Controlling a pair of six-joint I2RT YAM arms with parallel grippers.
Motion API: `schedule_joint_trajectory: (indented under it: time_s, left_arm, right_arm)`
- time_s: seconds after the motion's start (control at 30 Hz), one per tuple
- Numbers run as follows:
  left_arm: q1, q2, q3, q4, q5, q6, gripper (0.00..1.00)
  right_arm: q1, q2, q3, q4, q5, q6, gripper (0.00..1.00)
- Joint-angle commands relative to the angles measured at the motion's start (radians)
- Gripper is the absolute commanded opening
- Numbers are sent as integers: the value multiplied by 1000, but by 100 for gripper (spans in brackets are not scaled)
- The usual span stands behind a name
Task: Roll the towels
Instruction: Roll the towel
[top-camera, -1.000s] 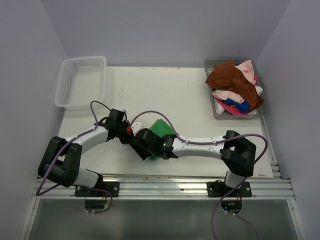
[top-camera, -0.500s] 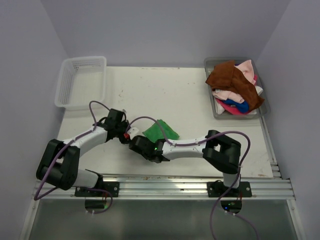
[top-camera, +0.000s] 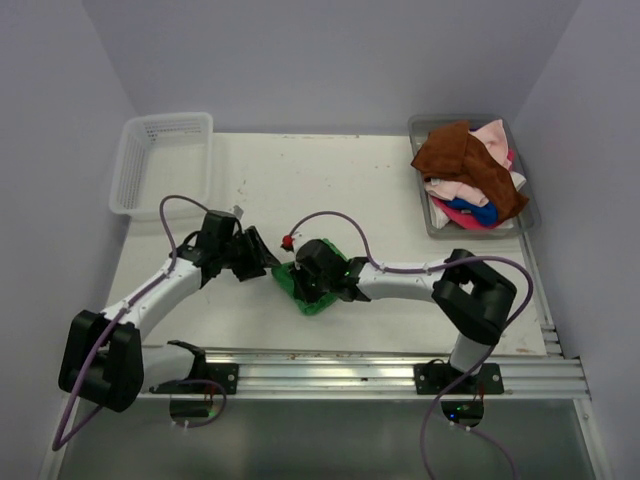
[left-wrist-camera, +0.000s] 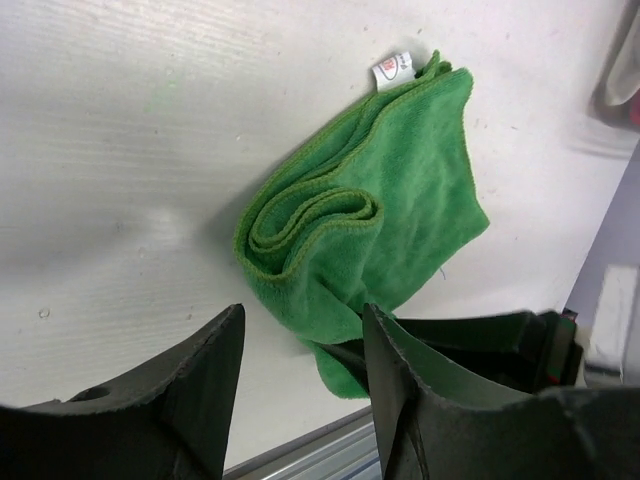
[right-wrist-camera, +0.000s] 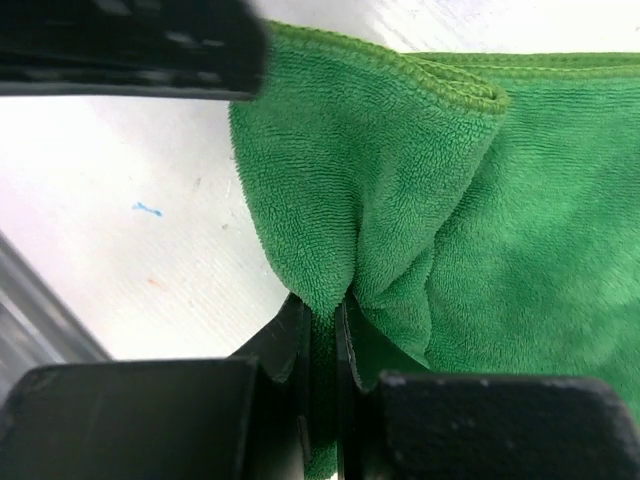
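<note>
A bright green towel (top-camera: 310, 299) lies loosely folded into a partial roll on the table near the front middle. Its coiled end (left-wrist-camera: 315, 215) faces the left wrist camera, and a white label (left-wrist-camera: 392, 70) sticks out at its far corner. My right gripper (top-camera: 303, 284) is shut on a pinched fold of this towel (right-wrist-camera: 400, 190), with the cloth squeezed between its fingertips (right-wrist-camera: 320, 310). My left gripper (top-camera: 268, 262) stands open just left of the towel, apart from it, with nothing between its fingers (left-wrist-camera: 303, 330). More towels, rust brown (top-camera: 465, 160), pink (top-camera: 492, 135) and blue (top-camera: 472, 212), are heaped at the back right.
The heaped towels fill a clear grey tray (top-camera: 527, 218) at the table's back right corner. A white mesh basket (top-camera: 165, 160) stands at the back left. The metal rail (top-camera: 330, 372) runs along the front edge, just in front of the green towel.
My left gripper has opened and risen. My right gripper has shut on the green towel, which now lies bunched under it.
</note>
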Motion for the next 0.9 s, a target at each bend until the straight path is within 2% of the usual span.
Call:
schedule_joint_trajectory:
  time_s: [0.0, 0.1, 0.23, 0.33, 0.57, 0.87]
  left_arm:
    - [10, -35, 36, -9, -5, 14, 54]
    - [10, -46, 1, 5, 10, 6, 49]
    - [10, -67, -46, 63, 56, 8, 35]
    - [8, -92, -82, 98, 101, 13, 31]
    - [-3, -118, -105, 150, 147, 25, 29]
    - [-26, -37, -111, 247, 165, 37, 20]
  right_arm:
    - [-57, -37, -35, 96, -262, 95, 0]
    - [-97, -33, -52, 133, -362, 155, 0]
    - [-156, -27, -97, 225, -488, 247, 0]
    - [-196, -19, -135, 303, -550, 305, 0]
    - [-247, 38, -212, 512, -653, 430, 0]
    - [-278, 85, -261, 668, -718, 531, 0]
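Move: Just right of the open, empty left fingers lies the towel's rolled end, about 4 cm to the right, 2 cm back and some 5 cm below. The shut right fingers already hold its near part; its middle lies about 2 cm ahead, 2 cm left and slightly below them. The flat tail lies about 5 cm ahead and 8 cm to the right of the right hand. The metal rail runs some 14 cm straight back from it. Tilting some 45 degrees, the right hand keeps its pinch on the rolled end almost in place and swings from pointing steeply down to pointing mostly left, nearly level. The left hand hovers over the near-left side, drawing back about 2 cm, then easing as far right towards the grip while its fingers close partway on nothing. ##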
